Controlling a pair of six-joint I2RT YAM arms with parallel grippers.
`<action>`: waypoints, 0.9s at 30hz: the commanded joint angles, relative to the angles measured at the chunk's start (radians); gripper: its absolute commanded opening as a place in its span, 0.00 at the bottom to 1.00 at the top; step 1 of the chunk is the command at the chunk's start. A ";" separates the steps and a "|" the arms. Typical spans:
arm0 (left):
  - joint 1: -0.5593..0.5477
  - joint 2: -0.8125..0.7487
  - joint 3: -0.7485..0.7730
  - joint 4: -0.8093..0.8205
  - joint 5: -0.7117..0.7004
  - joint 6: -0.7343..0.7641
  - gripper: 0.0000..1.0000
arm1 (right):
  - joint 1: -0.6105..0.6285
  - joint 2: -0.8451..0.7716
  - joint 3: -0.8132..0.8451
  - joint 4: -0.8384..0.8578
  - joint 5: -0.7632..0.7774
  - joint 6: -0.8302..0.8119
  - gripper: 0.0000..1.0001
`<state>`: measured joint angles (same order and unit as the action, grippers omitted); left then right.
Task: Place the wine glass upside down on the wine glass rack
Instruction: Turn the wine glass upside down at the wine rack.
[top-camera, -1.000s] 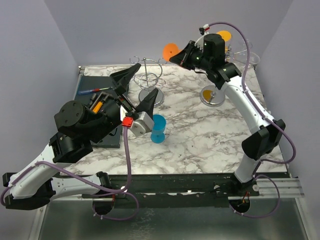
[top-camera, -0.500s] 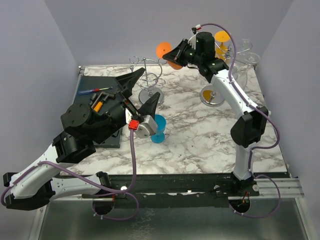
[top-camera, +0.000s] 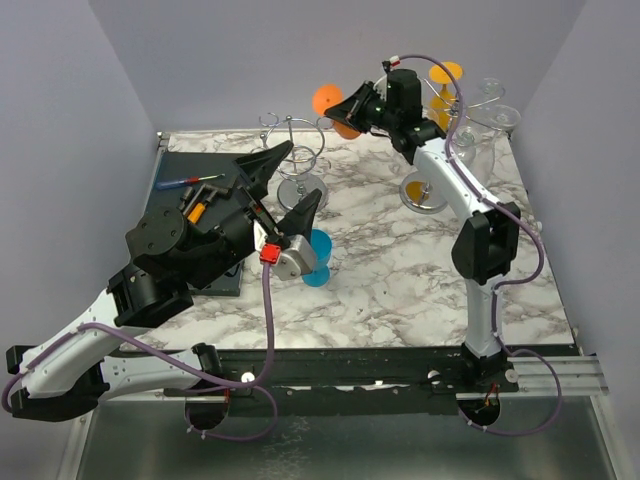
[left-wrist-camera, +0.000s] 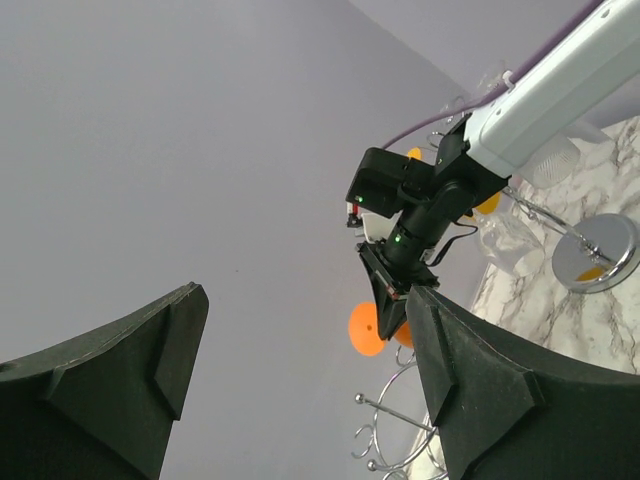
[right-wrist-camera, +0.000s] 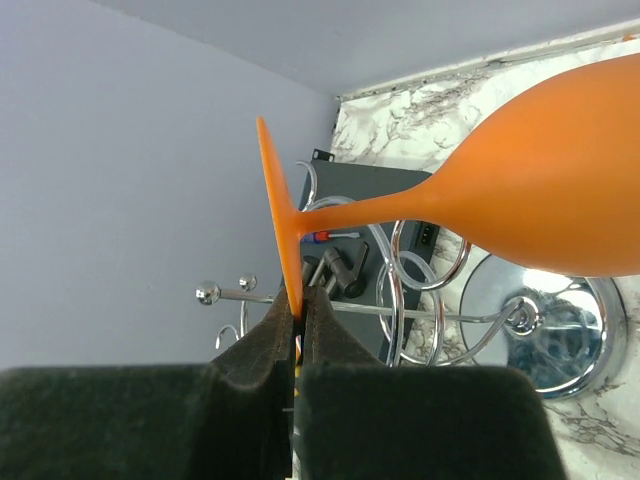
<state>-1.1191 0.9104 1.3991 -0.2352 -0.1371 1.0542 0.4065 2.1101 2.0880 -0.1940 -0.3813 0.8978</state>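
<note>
My right gripper (top-camera: 345, 112) is shut on the rim of the foot of an orange wine glass (top-camera: 328, 100), held in the air at the back of the table. In the right wrist view the thin foot (right-wrist-camera: 276, 200) sits pinched between the pads, at my right gripper (right-wrist-camera: 300, 300). The bowl (right-wrist-camera: 540, 190) reaches out over the chrome wire wine glass rack (right-wrist-camera: 430, 300). That rack (top-camera: 296, 150) stands just below and left of the glass. My left gripper (top-camera: 300, 172) hangs open near the rack's base, holding nothing. The left wrist view shows my left gripper (left-wrist-camera: 310, 295) with the glass foot (left-wrist-camera: 366, 328) beyond it.
A blue glass (top-camera: 320, 262) stands upright mid-table, by my left gripper's lower finger. A second rack with a chrome base (top-camera: 425, 195) at the back right carries orange and clear glasses (top-camera: 470, 110). A dark tool tray (top-camera: 180, 190) lies at the left.
My right arm has swung left with the orange glass, bringing it closer to the left rack. My left arm has shifted slightly and stays open.
</note>
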 joint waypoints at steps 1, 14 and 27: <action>0.004 -0.016 -0.014 -0.009 0.025 -0.005 0.88 | 0.000 0.041 0.009 0.084 -0.051 0.062 0.00; 0.004 -0.022 -0.037 -0.005 0.034 -0.002 0.88 | 0.000 0.006 -0.114 0.145 -0.068 0.111 0.00; 0.004 -0.030 -0.061 -0.003 0.045 0.024 0.88 | 0.001 -0.030 -0.132 0.153 -0.074 0.123 0.44</action>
<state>-1.1191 0.8951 1.3453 -0.2348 -0.1162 1.0622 0.4004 2.1323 1.9205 -0.0322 -0.4381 1.0344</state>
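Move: The right hand holds the orange glass upside down by the rim of its foot. The rack's right-hand hook is some 3 cm ahead of this hand, 2 cm left and 6 cm below; the rack's pole is about 9 cm left and 2 cm ahead, its round base at the pole's foot some 31 cm down. The blue cup is roughly 19 cm back, 4 cm left and 27 cm below. From the left hand the hook is about 37 cm ahead, 4 cm right and 26 cm below. Still pinching the orange glass by its foot, the right hand lowers it about 5 cm onto the rack's hook, easing about 1 cm forward and left before coming back, while the wrist tips down some 10 degrees. Then, staying there, the fingers open about a third and let go of the foot. The left hand, wide open, sinks some 2 cm. ##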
